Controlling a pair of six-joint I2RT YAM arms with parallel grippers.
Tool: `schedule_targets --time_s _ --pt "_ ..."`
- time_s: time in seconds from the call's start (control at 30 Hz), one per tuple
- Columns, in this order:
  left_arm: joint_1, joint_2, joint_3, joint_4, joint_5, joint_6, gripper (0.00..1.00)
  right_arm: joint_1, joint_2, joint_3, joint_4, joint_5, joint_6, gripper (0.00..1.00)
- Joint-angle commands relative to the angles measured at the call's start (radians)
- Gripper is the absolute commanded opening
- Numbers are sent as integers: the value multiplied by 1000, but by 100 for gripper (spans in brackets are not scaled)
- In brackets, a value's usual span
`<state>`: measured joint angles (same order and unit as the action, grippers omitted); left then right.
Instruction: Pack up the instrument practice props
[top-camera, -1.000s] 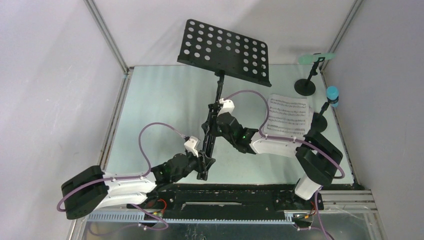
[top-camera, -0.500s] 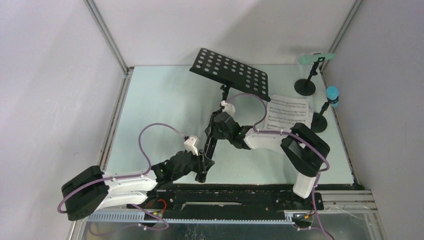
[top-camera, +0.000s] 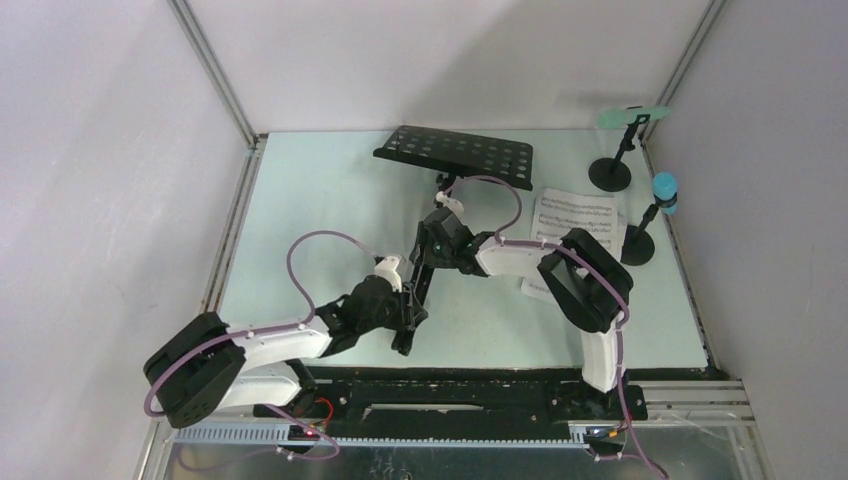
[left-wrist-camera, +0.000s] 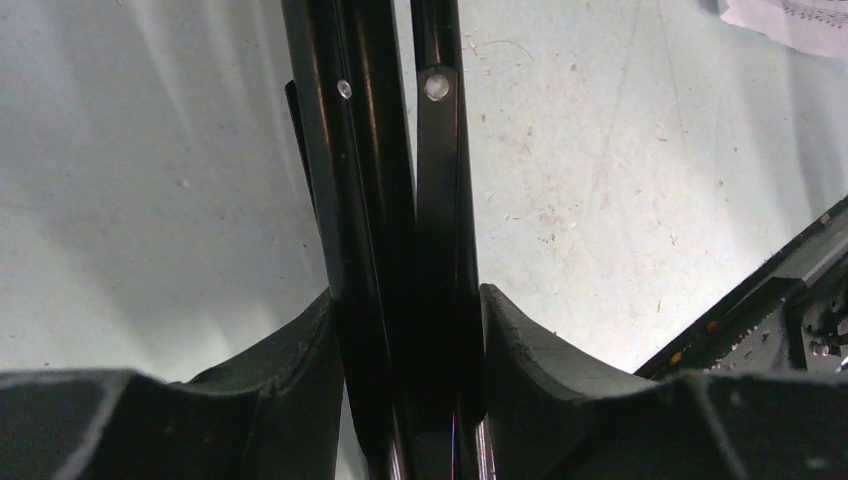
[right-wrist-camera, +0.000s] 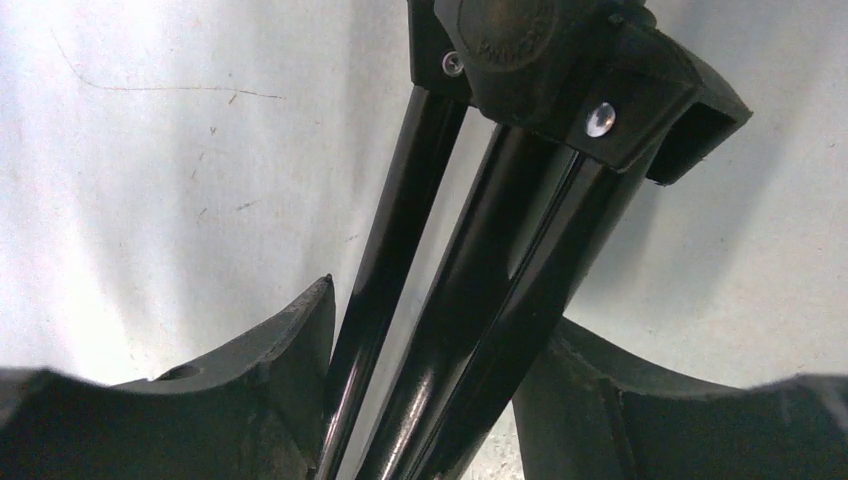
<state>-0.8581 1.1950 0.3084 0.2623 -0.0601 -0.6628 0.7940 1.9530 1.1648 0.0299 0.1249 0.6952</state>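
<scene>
The black music rack lies tilted low over the table, its perforated desk (top-camera: 455, 155) near the back and nearly edge-on. My left gripper (top-camera: 405, 305) is shut on the folded tripod legs (left-wrist-camera: 400, 200), both pads pressed against the tubes (left-wrist-camera: 405, 330). Higher up the legs, my right gripper (top-camera: 430, 245) is shut on the tubes (right-wrist-camera: 480, 300) just below the leg hub (right-wrist-camera: 560, 60). White sheet-music pages (top-camera: 575, 215) lie at the right. A mint-green microphone (top-camera: 630, 117) and a blue microphone (top-camera: 664, 192) sit on their round-based holders (top-camera: 610, 172) (top-camera: 637, 245).
Grey walls with metal corner posts (top-camera: 215, 80) close in the pale green table (top-camera: 300, 220) on three sides. A black rail (top-camera: 480, 385) runs along the near edge by the arm bases. The right arm's elbow (top-camera: 580, 280) covers part of the pages.
The rack has tipped back and down, its desk going from facing the camera to almost flat. The right gripper moved down with the legs, and the right elbow swung left over the pages.
</scene>
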Motion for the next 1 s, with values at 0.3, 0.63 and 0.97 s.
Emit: schedule_targets --time_s 0.3,0.63,0.97 --pt "137 78 136 -74 -31 177 23 -32 -117 68 -62 11 -325 92" --pt "140 -21 134 -173 -83 199 60 72 -438 -90 -296 162 -324 100" --pt "139 -337 194 -413 -201 207 100 143 -647 -118 -662 317 -191 100"
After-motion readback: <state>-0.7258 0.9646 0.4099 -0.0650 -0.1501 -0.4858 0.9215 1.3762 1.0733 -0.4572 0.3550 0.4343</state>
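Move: Both grippers still hold the folded legs of the music stand, right at their pads, with the table top only about 3 cm below. The stand's feet lie some 7 cm back and 2 cm left of the left gripper. From the right gripper the leg hub is about 5 cm ahead and 1 cm right, the stand's desk some 21 cm ahead and 6 cm right, and the sheet music about level with it, 32 cm to the right. Keep the left gripper shut on the folded legs, easing it a touch forward and down, while the right one opens wide first, lets go and draws up about 13 cm, back and to the right, off the stand. Only then open the left gripper wide, release the legs and pull it away to the left, up and slightly forward, some 7 cm in all. ##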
